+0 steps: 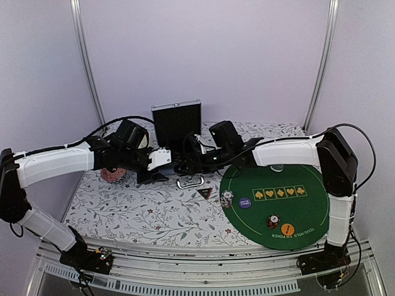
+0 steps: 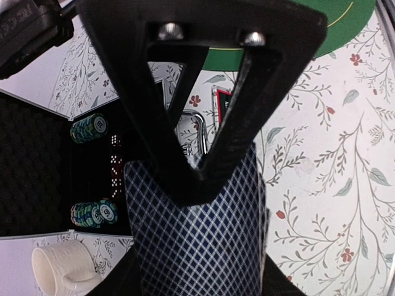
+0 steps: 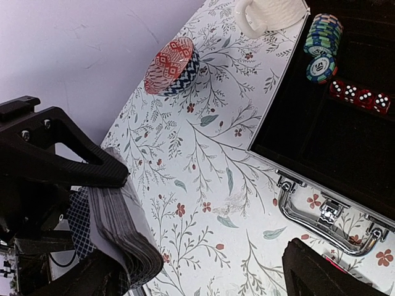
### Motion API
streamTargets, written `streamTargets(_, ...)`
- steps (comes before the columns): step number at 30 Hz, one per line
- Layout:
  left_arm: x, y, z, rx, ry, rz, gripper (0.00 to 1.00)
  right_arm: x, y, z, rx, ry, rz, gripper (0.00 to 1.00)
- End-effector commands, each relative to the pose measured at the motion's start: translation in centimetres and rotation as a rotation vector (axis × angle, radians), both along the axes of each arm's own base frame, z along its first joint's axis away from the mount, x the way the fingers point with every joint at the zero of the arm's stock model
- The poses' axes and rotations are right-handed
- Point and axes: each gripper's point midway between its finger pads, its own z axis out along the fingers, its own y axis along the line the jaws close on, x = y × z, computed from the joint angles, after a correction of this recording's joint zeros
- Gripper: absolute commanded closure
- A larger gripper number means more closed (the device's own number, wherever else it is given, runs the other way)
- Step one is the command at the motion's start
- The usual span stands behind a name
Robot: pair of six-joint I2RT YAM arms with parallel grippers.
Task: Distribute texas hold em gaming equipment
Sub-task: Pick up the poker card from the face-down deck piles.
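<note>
My left gripper (image 1: 159, 159) is shut on a deck of playing cards (image 2: 203, 240) with a blue diamond-patterned back, held by its edges above the table. The right gripper (image 1: 185, 164) faces it, open, its jaws wide apart. One right finger (image 2: 203, 92) lies across the far end of the deck. In the right wrist view, the deck's edge (image 3: 120, 228) shows at the left. Chip stacks (image 1: 227, 198) (image 1: 273, 221), a purple button (image 1: 245, 201) and an orange button (image 1: 287, 227) sit on the green poker mat (image 1: 296, 179). A dark triangular marker (image 1: 204, 193) lies beside the mat.
The open case (image 3: 345, 142) holds chip stacks (image 3: 324, 37) and red dice (image 3: 358, 95). Its lid (image 1: 176, 123) stands upright at the back and its chrome handle (image 3: 324, 216) faces forward. A cream mug (image 3: 271, 12) and a red patterned bowl (image 3: 173, 65) stand left of the case.
</note>
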Motion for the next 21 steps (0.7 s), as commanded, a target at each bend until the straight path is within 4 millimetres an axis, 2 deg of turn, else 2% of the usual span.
streamTargets(1,0.1,-0.4,0.7,-0.014,-0.037,-0.008,0.52,-0.1,-1.2,1.4,-0.009,-0.027,0.005,0.09)
streamTargets(6,0.2,-0.4,0.5,-0.011,-0.032,-0.004,0.52,-0.8,-0.6,2.2,0.022,-0.012,0.052,0.22)
streamTargets(13,0.2,-0.4,0.3,-0.006,-0.031,-0.002,0.52,-1.3,0.1,2.8,0.059,-0.002,0.099,0.56)
streamTargets(18,0.2,-0.4,0.1,-0.003,-0.025,-0.002,0.52,-1.7,0.5,3.1,0.079,0.015,0.124,0.64)
streamTargets(21,0.3,-0.4,-0.1,0.001,-0.022,-0.002,0.52,-1.7,0.5,3.2,0.083,0.015,0.129,0.75)
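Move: Pinched in the left fingers, the face-down deck sticks out past their tips, its middle about 1 cm ahead, 2 cm right and 2 cm below the left hand point. From the right hand the deck lies some 4 cm left and 2 cm back, about level. Below the right hand by roughly 14 cm, the case handle is about 2 cm right and 1 cm back, and the triangular marker about 8 cm right and 6 cm back. The open case's tray is some 8 cm ahead, 12 cm lower. Back and up by about 1.5 cm each way, the right hand eases in at the deck's free end, turning roughly 5 degrees counter-clockwise while its wide-open fingers close to about a third of their opening. One fingertip lies over the patterned backs, the other comes up on the far, face side. The left hand keeps its grip and holds the deck practically still. ##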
